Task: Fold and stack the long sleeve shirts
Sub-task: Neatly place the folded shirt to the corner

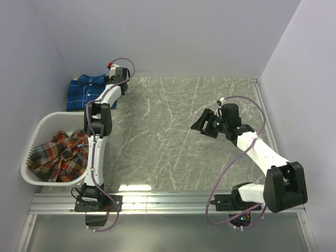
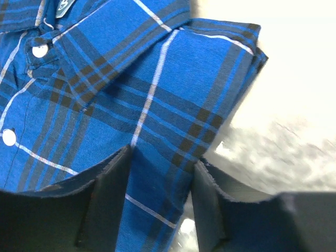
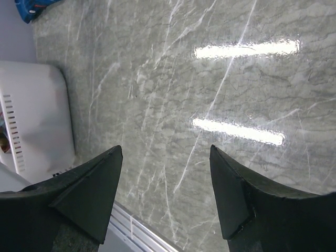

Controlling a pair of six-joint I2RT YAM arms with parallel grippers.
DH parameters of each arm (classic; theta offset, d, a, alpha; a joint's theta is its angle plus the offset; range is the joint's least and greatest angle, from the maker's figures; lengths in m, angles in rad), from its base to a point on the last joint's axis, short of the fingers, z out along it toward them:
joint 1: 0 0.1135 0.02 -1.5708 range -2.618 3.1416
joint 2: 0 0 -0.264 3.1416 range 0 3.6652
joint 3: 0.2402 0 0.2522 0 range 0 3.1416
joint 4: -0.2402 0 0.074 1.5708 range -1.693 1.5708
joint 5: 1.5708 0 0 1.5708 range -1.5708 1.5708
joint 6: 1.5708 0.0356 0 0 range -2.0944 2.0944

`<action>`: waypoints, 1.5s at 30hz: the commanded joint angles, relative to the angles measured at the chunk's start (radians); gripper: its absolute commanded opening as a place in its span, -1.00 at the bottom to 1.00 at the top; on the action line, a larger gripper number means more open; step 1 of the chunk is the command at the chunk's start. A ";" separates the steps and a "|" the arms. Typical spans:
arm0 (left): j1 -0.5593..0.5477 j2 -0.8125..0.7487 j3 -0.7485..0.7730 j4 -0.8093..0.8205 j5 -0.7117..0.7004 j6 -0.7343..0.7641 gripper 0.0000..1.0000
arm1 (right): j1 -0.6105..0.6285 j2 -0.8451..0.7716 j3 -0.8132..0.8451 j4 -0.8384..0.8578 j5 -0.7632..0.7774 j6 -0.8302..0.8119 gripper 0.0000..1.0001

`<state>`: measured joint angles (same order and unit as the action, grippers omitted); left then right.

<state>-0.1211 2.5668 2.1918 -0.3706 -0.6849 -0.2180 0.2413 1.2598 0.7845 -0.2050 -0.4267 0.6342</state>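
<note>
A folded royal blue plaid long sleeve shirt (image 1: 86, 92) lies at the table's far left corner. Its collar and white buttons fill the left wrist view (image 2: 147, 94). My left gripper (image 1: 116, 79) hangs over the shirt's right edge. In the left wrist view the gripper (image 2: 164, 156) straddles that folded edge, jaws apart, with bare table showing beside the right finger. A red-orange plaid shirt (image 1: 60, 155) lies crumpled in the laundry basket. My right gripper (image 1: 202, 124) hovers over the bare table right of centre, open and empty (image 3: 165, 149).
The white plastic laundry basket (image 1: 39, 128) stands at the left edge beside the left arm, and its wall (image 3: 37, 115) shows in the right wrist view. A corner of the blue shirt (image 3: 34, 8) shows there too. Walls close in the table's back and sides.
</note>
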 commanded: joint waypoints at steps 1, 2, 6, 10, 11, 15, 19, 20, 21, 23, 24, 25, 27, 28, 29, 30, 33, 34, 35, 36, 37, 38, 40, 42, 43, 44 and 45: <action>0.029 -0.008 0.020 0.055 0.031 0.017 0.16 | -0.007 -0.030 0.027 0.000 0.014 -0.008 0.49; 0.029 -0.019 0.014 0.058 0.056 0.011 0.22 | -0.007 -0.031 0.028 -0.001 0.016 -0.013 0.49; 0.028 -0.109 -0.018 0.071 0.134 -0.030 0.59 | -0.005 -0.048 0.058 -0.034 0.058 -0.039 0.50; 0.023 -0.216 -0.038 0.058 0.218 -0.080 0.82 | -0.008 -0.094 0.094 -0.083 0.133 -0.082 0.54; 0.021 -0.262 -0.040 0.053 0.232 -0.095 0.83 | -0.007 -0.120 0.102 -0.103 0.153 -0.085 0.57; -0.005 -0.400 -0.066 0.033 0.298 -0.136 0.98 | -0.007 -0.187 0.151 -0.161 0.274 -0.099 0.61; -0.018 -0.610 -0.156 -0.014 0.405 -0.210 0.99 | -0.008 -0.267 0.206 -0.255 0.415 -0.132 0.64; -0.020 -0.653 -0.185 -0.025 0.412 -0.233 0.99 | -0.008 -0.302 0.220 -0.273 0.446 -0.137 0.65; -0.022 -0.695 -0.245 -0.036 0.418 -0.242 0.99 | -0.008 -0.321 0.249 -0.292 0.474 -0.142 0.66; -0.022 -0.833 -0.308 -0.079 0.438 -0.259 0.99 | -0.008 -0.382 0.275 -0.335 0.541 -0.169 0.72; -0.022 -0.883 -0.373 -0.093 0.447 -0.264 0.99 | -0.007 -0.405 0.300 -0.350 0.575 -0.169 0.80; -0.022 -0.989 -0.410 -0.106 0.458 -0.264 0.99 | -0.008 -0.428 0.309 -0.368 0.595 -0.186 0.88; -0.022 -1.104 -0.519 -0.148 0.467 -0.265 0.99 | -0.007 -0.505 0.328 -0.379 0.663 -0.214 0.90; -0.022 -1.214 -0.552 -0.165 0.463 -0.265 0.99 | -0.008 -0.528 0.334 -0.395 0.684 -0.225 0.95; -0.022 -1.270 -0.582 -0.183 0.432 -0.270 0.99 | -0.008 -0.574 0.340 -0.399 0.724 -0.232 0.95; -0.022 -1.327 -0.639 -0.223 0.418 -0.270 0.99 | -0.007 -0.595 0.349 -0.404 0.741 -0.252 0.96; -0.022 -1.538 -0.736 -0.301 0.360 -0.262 0.99 | -0.007 -0.677 0.340 -0.416 0.792 -0.283 0.98; -0.022 -1.642 -0.759 -0.321 0.354 -0.256 0.99 | -0.005 -0.697 0.329 -0.406 0.801 -0.287 0.98; -0.022 -1.695 -0.783 -0.336 0.346 -0.253 0.99 | -0.005 -0.744 0.315 -0.395 0.807 -0.295 0.98; -0.022 -1.803 -0.834 -0.350 0.325 -0.254 0.99 | -0.007 -0.767 0.283 -0.384 0.816 -0.306 0.98; -0.022 -1.856 -0.855 -0.356 0.317 -0.257 0.99 | -0.008 -0.790 0.266 -0.366 0.818 -0.309 0.98; -0.022 -1.905 -0.874 -0.361 0.311 -0.261 0.99 | -0.007 -0.838 0.251 -0.358 0.821 -0.311 0.98; -0.022 -2.037 -0.923 -0.382 0.276 -0.254 0.99 | -0.007 -0.897 0.204 -0.335 0.821 -0.312 0.98; -0.029 -2.106 -0.964 -0.409 0.234 -0.251 0.99 | -0.007 -0.933 0.159 -0.321 0.824 -0.312 0.98; -0.037 -2.161 -0.980 -0.422 0.190 -0.257 0.99 | -0.007 -0.963 0.142 -0.310 0.829 -0.311 0.98; -0.044 -2.188 -0.995 -0.436 0.177 -0.262 0.99 | -0.007 -0.979 0.113 -0.306 0.827 -0.307 0.98; -0.046 -2.214 -1.027 -0.436 0.165 -0.265 0.99 | -0.007 -0.993 0.101 -0.301 0.826 -0.303 0.98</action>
<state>-0.1543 0.3820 1.2358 -0.7372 -0.4351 -0.4702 0.2375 0.2970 0.9310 -0.5575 0.3733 0.3450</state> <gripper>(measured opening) 0.993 0.988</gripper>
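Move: At the left hand's half-open fingers lies the right edge of the folded blue shirt, its middle roughly 10 cm to their left, 3 cm back and 2 cm below. The white bin with the red plaid shirt in it stands some 36 cm back and 15 cm left of the hand. From the right hand, over bare table, the blue shirt is about 52 cm left, 30 cm ahead and 12 cm lower. Opening wide with a tiny nudge leftward, the left hand leaves the blue shirt's right edge, climbs nearly 40 cm, then sweeps back about 50 cm, high past the bin, its fingertips tilting up strongly. The empty right hand rises, swings right and draws back, opening fully, turning clockwise and tipping its fingers up. ##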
